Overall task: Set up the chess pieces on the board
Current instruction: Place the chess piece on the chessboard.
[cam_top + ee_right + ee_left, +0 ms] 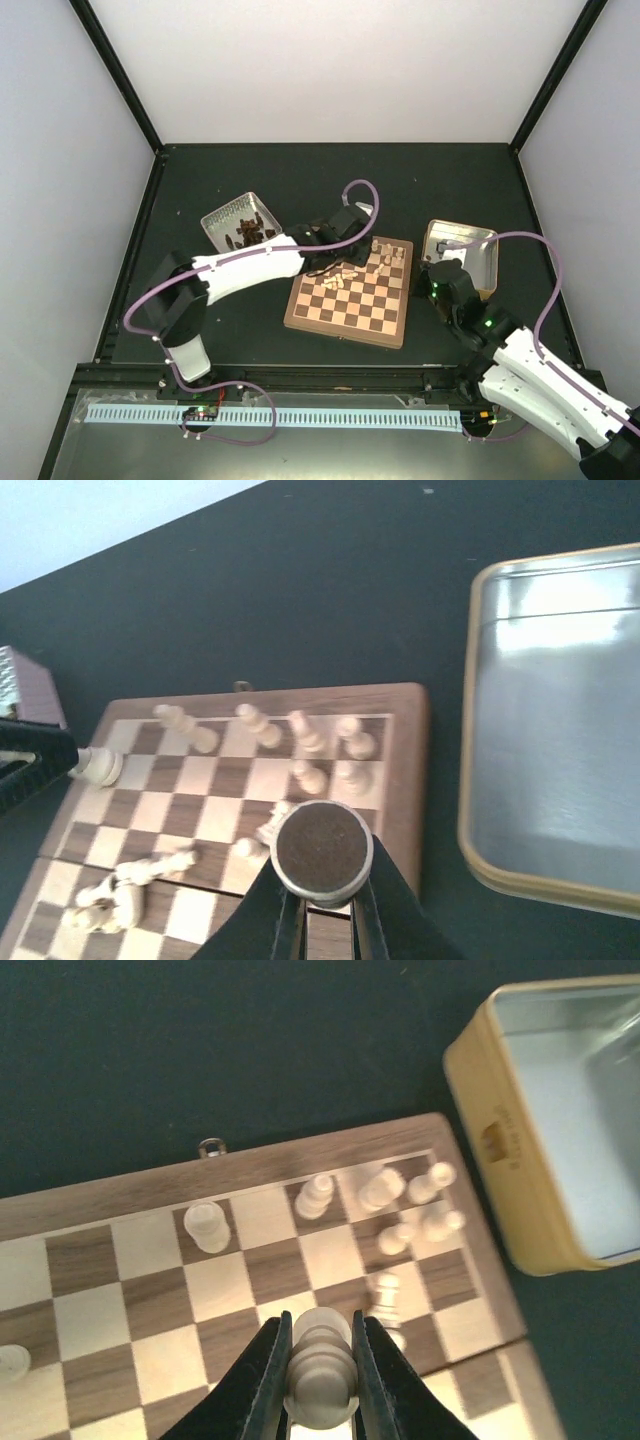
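Note:
The board (352, 305) lies mid-table. Several cream chess pieces (386, 254) stand or lie along its far rows, and more lie near its middle (110, 900). My left gripper (336, 262) hangs over the board's far left part. In the left wrist view that gripper (321, 1322) is shut on a cream piece (320, 1375), held above the squares. My right gripper (433, 274) is at the board's right edge. It (322, 868) is shut on a piece whose round dark felt base (322, 846) faces the camera.
An empty yellow-rimmed metal tin (478, 240) sits just right of the board (560, 730). A second tin (226, 214) holding dark pieces stands at the board's far left. Black frame rails border the table.

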Action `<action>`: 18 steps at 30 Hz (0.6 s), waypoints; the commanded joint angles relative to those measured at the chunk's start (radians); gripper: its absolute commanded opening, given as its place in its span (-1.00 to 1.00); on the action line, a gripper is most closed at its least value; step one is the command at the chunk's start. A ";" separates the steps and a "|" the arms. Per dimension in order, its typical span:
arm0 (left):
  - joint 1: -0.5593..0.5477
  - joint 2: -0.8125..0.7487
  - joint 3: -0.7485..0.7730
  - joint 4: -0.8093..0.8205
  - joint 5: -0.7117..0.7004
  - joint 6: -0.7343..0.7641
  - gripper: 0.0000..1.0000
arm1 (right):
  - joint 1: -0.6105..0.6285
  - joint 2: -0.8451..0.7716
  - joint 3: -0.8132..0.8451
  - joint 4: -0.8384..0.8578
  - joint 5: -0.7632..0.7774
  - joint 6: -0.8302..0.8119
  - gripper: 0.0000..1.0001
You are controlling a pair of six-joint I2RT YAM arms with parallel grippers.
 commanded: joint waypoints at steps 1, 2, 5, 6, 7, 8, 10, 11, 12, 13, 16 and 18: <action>-0.015 0.086 0.082 -0.059 -0.128 0.113 -0.97 | -0.001 -0.051 0.009 -0.136 0.149 0.078 -0.97; -0.019 0.101 0.085 -0.049 -0.134 0.121 -0.97 | -0.001 -0.059 0.006 -0.136 0.149 0.079 -0.97; -0.027 0.139 0.087 0.005 -0.141 0.135 -0.97 | -0.001 -0.062 0.003 -0.139 0.146 0.080 -0.97; -0.028 0.149 0.084 0.027 -0.143 0.139 -0.97 | -0.001 -0.060 0.003 -0.138 0.143 0.080 -0.97; -0.028 0.157 0.083 0.045 -0.146 0.142 -0.97 | -0.002 -0.058 0.003 -0.137 0.140 0.081 -0.97; -0.028 0.167 0.084 0.059 -0.153 0.148 -0.97 | -0.001 -0.054 0.004 -0.136 0.136 0.080 -0.97; -0.028 0.191 0.093 0.083 -0.164 0.161 -0.97 | 0.000 -0.051 0.003 -0.132 0.129 0.080 -0.97; -0.028 0.204 0.102 0.085 -0.167 0.167 -0.97 | -0.001 -0.050 0.002 -0.130 0.127 0.080 -0.97; -0.028 0.218 0.113 0.086 -0.167 0.170 -0.97 | 0.000 -0.050 0.001 -0.130 0.125 0.080 -0.97; -0.028 0.232 0.120 0.089 -0.167 0.173 -0.97 | -0.001 -0.049 0.001 -0.130 0.124 0.080 -0.97; -0.027 0.271 0.141 0.095 -0.177 0.173 -0.97 | -0.001 -0.049 0.000 -0.130 0.121 0.080 -0.97; -0.025 0.297 0.151 0.098 -0.185 0.158 -0.97 | -0.001 -0.052 -0.001 -0.128 0.117 0.080 -0.97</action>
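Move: The left gripper already holds a large white piece. It is bound for the empty far-row square of the board, about 6 cm ahead, 2 cm right and 12 cm below. A tall white piece stands 3 cm left of that square and a bishop 3 cm right of it; the nearest pawn is about 2 cm ahead and 8 cm right of the gripper. From the right gripper, that square lies some 7 cm ahead, 12 cm left and 12 cm below. Bring the left gripper down some 6 cm towards the gap in the board's far row, quickly at first and then slowing, and ease it about 3 cm forward and 2 cm right. Roll it about 15 degrees, left side rising, with the fingers staying shut on the white piece. Meanwhile let the right gripper drift about 3 cm right, out of the way, keeping its own piece. ##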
